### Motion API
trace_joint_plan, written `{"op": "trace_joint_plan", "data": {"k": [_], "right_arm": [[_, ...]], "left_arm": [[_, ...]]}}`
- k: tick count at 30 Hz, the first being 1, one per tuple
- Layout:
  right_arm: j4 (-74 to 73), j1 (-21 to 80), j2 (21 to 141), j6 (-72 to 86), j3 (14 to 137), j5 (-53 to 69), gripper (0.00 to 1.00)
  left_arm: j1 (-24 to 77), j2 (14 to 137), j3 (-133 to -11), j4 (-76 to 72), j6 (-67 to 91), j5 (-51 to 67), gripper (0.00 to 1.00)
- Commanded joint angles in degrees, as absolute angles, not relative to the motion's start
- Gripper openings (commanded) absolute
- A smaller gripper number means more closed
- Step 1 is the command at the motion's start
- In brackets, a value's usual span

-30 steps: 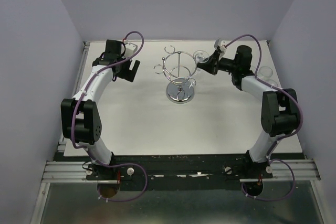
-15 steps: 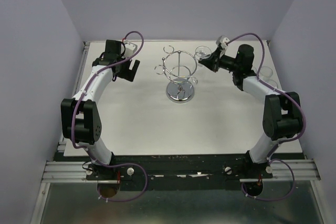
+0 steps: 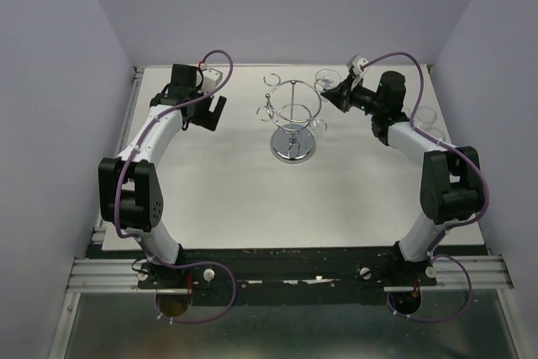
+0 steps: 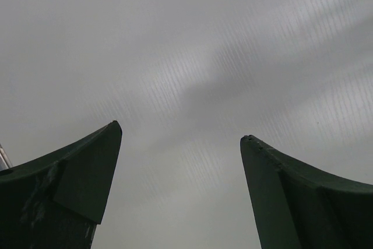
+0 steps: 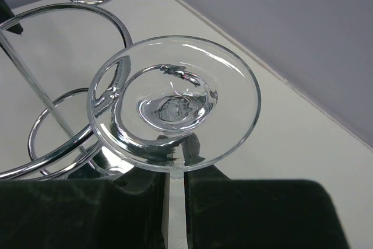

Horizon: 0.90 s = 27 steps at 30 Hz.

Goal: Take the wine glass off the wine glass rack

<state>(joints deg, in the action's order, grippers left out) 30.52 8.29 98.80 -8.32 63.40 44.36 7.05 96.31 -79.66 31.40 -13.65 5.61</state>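
The wine glass (image 5: 175, 100) shows its round clear foot close up in the right wrist view. My right gripper (image 5: 175, 179) is shut on its thin stem just below the foot. Seen from the top, the wine glass (image 3: 326, 82) hangs at the right of the chrome wine glass rack (image 3: 292, 121), level with its top hoop, with the right gripper (image 3: 336, 95) to the right of it. The rack's hoop and loops (image 5: 55, 80) lie left of the foot; whether the glass touches them I cannot tell. My left gripper (image 3: 214, 112) stands open left of the rack, nothing between its fingers (image 4: 93, 167).
Another clear glass (image 3: 425, 115) sits near the table's right edge, beside the right arm. The rack's shiny round base (image 3: 292, 149) rests at the back middle of the white table (image 3: 252, 199). Purple walls close in the back and both sides.
My right gripper has carried the wine glass a little up and toward the back wall. The rack has shifted slightly. The left arm has stayed put.
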Motion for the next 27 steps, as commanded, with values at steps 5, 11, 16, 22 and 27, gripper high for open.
{"op": "trace_joint_plan", "data": {"k": [5, 11, 16, 22, 27], "right_arm": [[41.12, 8.7, 102.12, -6.16, 66.01, 41.05, 0.01], [46.13, 11.07, 104.32, -3.61, 66.27, 36.75, 0.01], [47.63, 12.13, 105.55, -2.2, 67.67, 28.4, 0.01], [48.34, 12.13, 106.26, -1.58, 68.64, 23.56, 0.01], [47.55, 12.13, 106.17, -1.58, 68.2, 22.5, 0.01]], "left_arm": [[9.14, 96.77, -79.19, 30.59, -14.24, 5.71, 0.99], [10.11, 97.29, -79.89, 31.02, -14.85, 4.92, 0.99], [10.37, 97.47, -80.33, 31.29, -15.29, 4.4, 0.99], [10.63, 97.38, -80.24, 31.55, -15.56, 4.13, 0.99], [10.63, 98.0, -80.51, 31.29, -15.56, 4.39, 0.99]]}}
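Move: My right hand already has the last wine glass by its stem, foot up. The rack hook it hangs in is right at my fingers, about 1 cm to the left and 2 cm higher. The rack's centre post is some 8 cm left and 6 cm back. One glass already taken off stands roughly 30 cm to the right, about level with the hand and some 15 cm lower. From my left hand the hook is about 27 cm right, 4 cm ahead and 10 cm higher. Keeping my right fingers shut on the stem, I work the glass forward out of the open side of the hook, about 5 cm in all. On the way I dip roughly a centimetre and swing briefly left and back, while the hand turns some 15 degrees clockwise. My open left hand drifts about 2 cm right, towards the rack, touching nothing. ##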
